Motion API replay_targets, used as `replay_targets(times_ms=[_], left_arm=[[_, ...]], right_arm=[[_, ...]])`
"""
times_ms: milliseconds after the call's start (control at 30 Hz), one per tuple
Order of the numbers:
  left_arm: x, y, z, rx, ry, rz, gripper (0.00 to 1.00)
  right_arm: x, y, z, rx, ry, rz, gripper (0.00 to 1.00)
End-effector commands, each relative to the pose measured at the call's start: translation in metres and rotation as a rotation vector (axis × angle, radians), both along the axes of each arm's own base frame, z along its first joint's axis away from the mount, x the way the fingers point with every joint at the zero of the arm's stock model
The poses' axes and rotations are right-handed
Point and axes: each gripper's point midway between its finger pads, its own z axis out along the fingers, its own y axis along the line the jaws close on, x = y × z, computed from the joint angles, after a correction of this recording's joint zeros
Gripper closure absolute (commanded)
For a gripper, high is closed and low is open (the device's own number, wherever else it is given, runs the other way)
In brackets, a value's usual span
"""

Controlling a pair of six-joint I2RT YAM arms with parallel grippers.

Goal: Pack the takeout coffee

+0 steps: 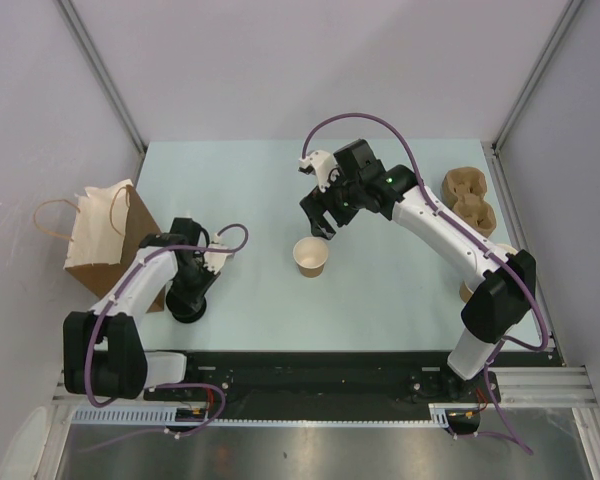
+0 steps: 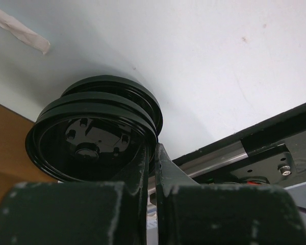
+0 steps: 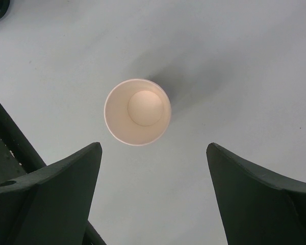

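The takeout coffee's small kraft paper cup stands upright mid-table, open-topped and empty, with no lid on it. My right gripper hovers open just behind and above it, jaws wide apart and nothing between them. A short stack of round black lids rests on the table near the left arm's base. My left gripper points down at the stack, its fingers shut on the rim of the top lid.
A brown paper bag with twisted handles stands at the left, right beside the lids. A moulded pulp cup carrier lies at the far right. Something tan shows partly behind the right arm. The table's black front rail runs close by.
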Motion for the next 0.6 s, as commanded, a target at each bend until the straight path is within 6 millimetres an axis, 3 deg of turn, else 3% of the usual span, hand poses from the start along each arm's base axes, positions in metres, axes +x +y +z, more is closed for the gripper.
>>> replay_targets(times_ms=[0,167,267,567], left_arm=[[0.006,-0.002,0.001,-0.003,-0.028,0.014,1.0],[0.022,-0.005,0.022,-0.015,-0.067,0.024,1.0],[0.046,-0.007,0.039,-0.014,-0.122,0.028,1.0],[0.108,-0.009,0.038,0.002,-0.178,0.028,1.0]], right_arm=[[-0.002,0.0,0.014,0.034,-0.02,0.001,0.11],[-0.002,0.0,0.013,0.033,-0.015,0.003,0.11],[-0.001,0.0,0.012,0.033,-0.012,0.001,0.11],[0.002,-0.005,0.011,0.034,-0.008,-0.013,0.1]])
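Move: The left hand has a black lid pinched by its right rim; the open coffee cup it is meant for stands about 27 cm to the right and 8 cm ahead, its middle a couple of cm higher. A second lid lies just beneath, 2 cm back and 3 cm left. The straw lies some 9 cm ahead, 1 cm left; the paper bag about 15 cm left and 12 cm ahead. From the right hand the cup is roughly 7 cm back, 5 cm left, 14 cm below. Forward and up, after a brief pause, the left hand carries the pinched lid away from the lid beneath and out over the straw, about 7.5 cm ahead and 3 cm higher, the rise flattening out at the end. The fingers keep their hold and swing forward by some 5 to 10 degrees. ##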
